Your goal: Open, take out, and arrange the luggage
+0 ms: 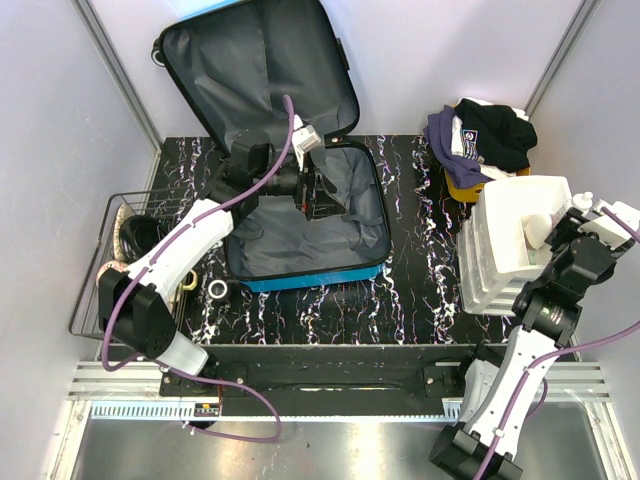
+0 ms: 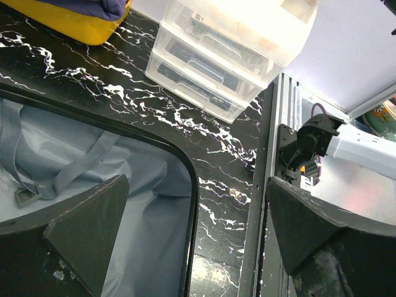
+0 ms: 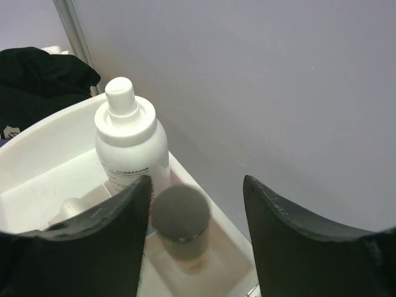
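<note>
The luggage [image 1: 300, 225] lies open on the black marbled table, its lid [image 1: 250, 70] leaning against the back wall and its grey lining bare. My left gripper [image 1: 325, 195] hovers over the base's right part, open and empty. In the left wrist view the left gripper [image 2: 195, 204] spans the luggage [image 2: 93, 185] rim, with a strap and buckle [image 2: 28, 197] lying on the lining. My right gripper [image 3: 197, 185] is open above the white organiser's top tray [image 3: 37, 185]. A dark-capped bottle [image 3: 180, 216] stands blurred by its left finger, next to a white pump bottle [image 3: 130, 142].
The white organiser [image 1: 510, 250] stands at the table's right edge, its drawers [image 2: 216, 55] facing the luggage. A yellow bin [image 1: 470, 188] piled with dark clothes sits behind it. A wire basket [image 1: 120, 260] stands at the left edge, and a small ring [image 1: 218, 289] lies near the front.
</note>
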Robot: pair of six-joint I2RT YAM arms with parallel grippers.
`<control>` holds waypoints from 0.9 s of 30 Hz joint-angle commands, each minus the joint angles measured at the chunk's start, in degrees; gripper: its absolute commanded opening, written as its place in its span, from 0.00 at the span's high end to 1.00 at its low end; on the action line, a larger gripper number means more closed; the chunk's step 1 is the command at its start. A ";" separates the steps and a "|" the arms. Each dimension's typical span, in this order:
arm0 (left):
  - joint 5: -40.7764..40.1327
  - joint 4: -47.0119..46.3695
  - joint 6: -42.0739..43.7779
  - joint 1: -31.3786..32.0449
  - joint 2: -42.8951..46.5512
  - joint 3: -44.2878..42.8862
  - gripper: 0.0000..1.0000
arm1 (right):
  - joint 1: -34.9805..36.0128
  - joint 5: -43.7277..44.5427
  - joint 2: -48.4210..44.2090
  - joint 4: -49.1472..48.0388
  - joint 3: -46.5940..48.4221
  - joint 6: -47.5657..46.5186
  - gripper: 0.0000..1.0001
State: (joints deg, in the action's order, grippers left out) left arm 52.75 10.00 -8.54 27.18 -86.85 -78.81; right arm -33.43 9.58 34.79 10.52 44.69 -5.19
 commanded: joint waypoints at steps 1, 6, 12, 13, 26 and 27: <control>1.74 -3.49 -2.01 -1.42 -0.51 -2.41 0.01 | -0.14 -2.02 -1.65 -0.16 4.00 -0.61 0.30; 2.44 -3.58 -2.63 -2.13 -0.52 -2.06 0.01 | -0.14 -5.45 -3.14 6.17 8.74 -0.17 0.26; 2.44 -3.41 -3.94 -2.83 0.10 -1.00 0.01 | -0.23 -14.50 -4.64 14.43 14.89 -1.40 0.21; 2.27 -3.41 -4.82 -3.27 0.10 -0.91 0.01 | -0.14 -15.12 -4.90 15.31 15.60 -1.57 0.19; 2.45 9.32 -6.52 -12.32 2.65 0.76 0.01 | -0.14 -37.77 11.77 31.49 34.32 0.88 0.00; 1.57 17.34 -4.15 -13.54 1.78 -2.03 0.01 | -0.06 -38.67 12.67 30.79 34.94 1.49 0.00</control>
State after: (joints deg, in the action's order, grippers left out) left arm 54.24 15.57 -16.71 16.34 -87.29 -77.97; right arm -33.43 -19.55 41.41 38.74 76.84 -6.13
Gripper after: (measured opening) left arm 0.988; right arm 0.993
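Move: The right hand's loosened fingers are still around the brown bottle, which stands in the white tray with its middle some 3 cm below them and 1 cm to the left. The white bottle is about 9 cm ahead and 1 cm right of the hand; the white oval piece is around 4 cm ahead, 6 cm left and a little lower. From the left hand, over the suitcase, the brown bottle lies roughly 50 cm right, 8 cm back and slightly lower. The right hand finishes opening wide and comes clear of the standing brown bottle, rising and sweeping left about 10 cm each over the tray, backing off slightly before coming forward again, while the wrist swings some 30 degrees counter-clockwise so the fingers point nearly straight ahead. Meanwhile the left hand, open and empty, drifts left and a bit forward above the suitcase, mostly late on, its wrist rolling a little. ##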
